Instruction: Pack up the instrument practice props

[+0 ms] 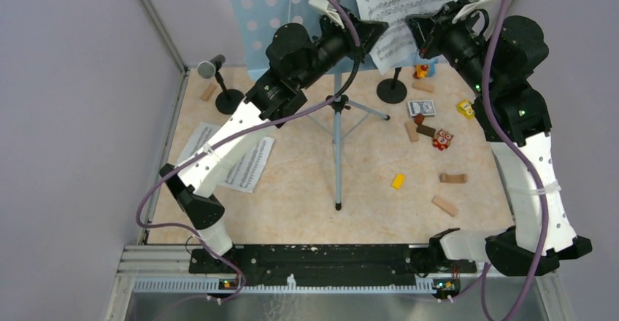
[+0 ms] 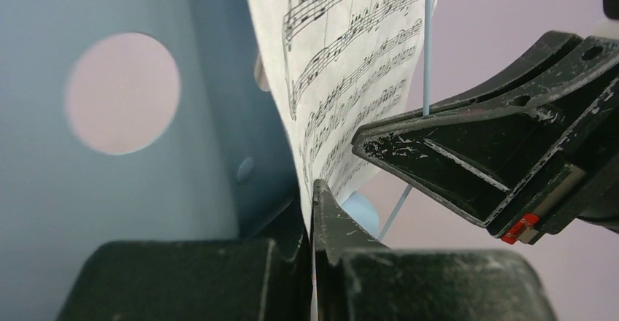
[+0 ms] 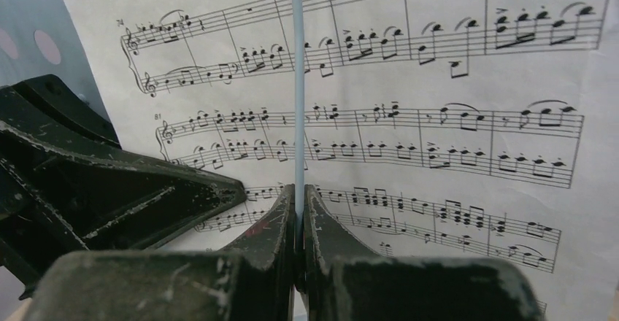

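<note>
The light blue hole-punched music desk stands on grey tripod legs at the back. A printed music sheet rests on it. My left gripper is shut on that sheet's left edge. My right gripper is shut on the desk's thin light blue wire page retainer, in front of the sheet. Both grippers are close together, above the sheet's bottom. More music sheets lie flat at the left. A microphone sits in a black round-based holder; a second holder stands right of centre.
A small card box, wooden blocks and colourful toys are scattered on the right half of the table, with a yellow block nearer the middle. Purple walls close in the left, back and right.
</note>
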You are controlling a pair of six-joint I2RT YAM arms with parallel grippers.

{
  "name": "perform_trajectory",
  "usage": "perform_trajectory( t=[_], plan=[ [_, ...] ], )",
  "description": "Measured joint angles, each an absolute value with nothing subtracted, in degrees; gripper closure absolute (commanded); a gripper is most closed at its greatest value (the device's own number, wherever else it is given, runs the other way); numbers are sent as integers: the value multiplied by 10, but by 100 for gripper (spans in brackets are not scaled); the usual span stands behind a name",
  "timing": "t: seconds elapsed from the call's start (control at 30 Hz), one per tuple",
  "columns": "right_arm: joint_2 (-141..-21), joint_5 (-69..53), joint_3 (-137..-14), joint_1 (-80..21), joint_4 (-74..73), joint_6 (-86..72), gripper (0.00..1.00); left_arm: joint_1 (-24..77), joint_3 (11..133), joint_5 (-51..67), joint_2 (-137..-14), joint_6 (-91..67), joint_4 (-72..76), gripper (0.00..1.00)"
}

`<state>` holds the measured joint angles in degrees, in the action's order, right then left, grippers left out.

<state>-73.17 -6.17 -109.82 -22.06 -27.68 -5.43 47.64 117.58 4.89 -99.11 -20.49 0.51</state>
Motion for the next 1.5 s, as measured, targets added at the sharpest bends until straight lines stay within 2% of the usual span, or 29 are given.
perform_trajectory(
  t=[0.3, 0.63, 0.93, 1.27, 1.5],
  plan=[
    [-720, -65, -1072, -221, -241, -48, 100, 474, 1152, 11, -945, -195, 4, 100],
    [-698, -68, -1038, -221, -217, -40, 100, 472, 1047, -58, -775, -152, -17, 100],
    [-688, -68, -1017, -221, -210, -42, 77, 471, 946, -141, -533, -134, -93, 100],
    [-671, -66, -1000, -221, -219, -42, 64, 470, 802, -287, -312, -178, -199, 100],
    [-583, -58, -924, -221, -228, -39, 61, 470, 636, -406, -214, -317, -337, 100]
  ],
)
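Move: The left hand already pinches the second sheet's edge, close in front of the stand's blue plate; the first sheet lies on the table about 45 cm to its left, level fore-and-aft and some 58 cm below, with the silver-headed microphone 24 cm beyond that sheet. The right hand already pinches the right page clip; the plate's middle is about 10 cm ahead and 13 cm left, the held sheet's middle 6 ahead, 3 left. Leftwards and back in a wide sweep, the left hand draws the pinched sheet away from the stand and towards the first sheet, some 37 cm left, rising about 8 cm before dipping steeply and turning counter-clockwise. The right hand holds the clip almost still until the sheet is well on its way, then opens, lets go and draws back about 4 cm. ##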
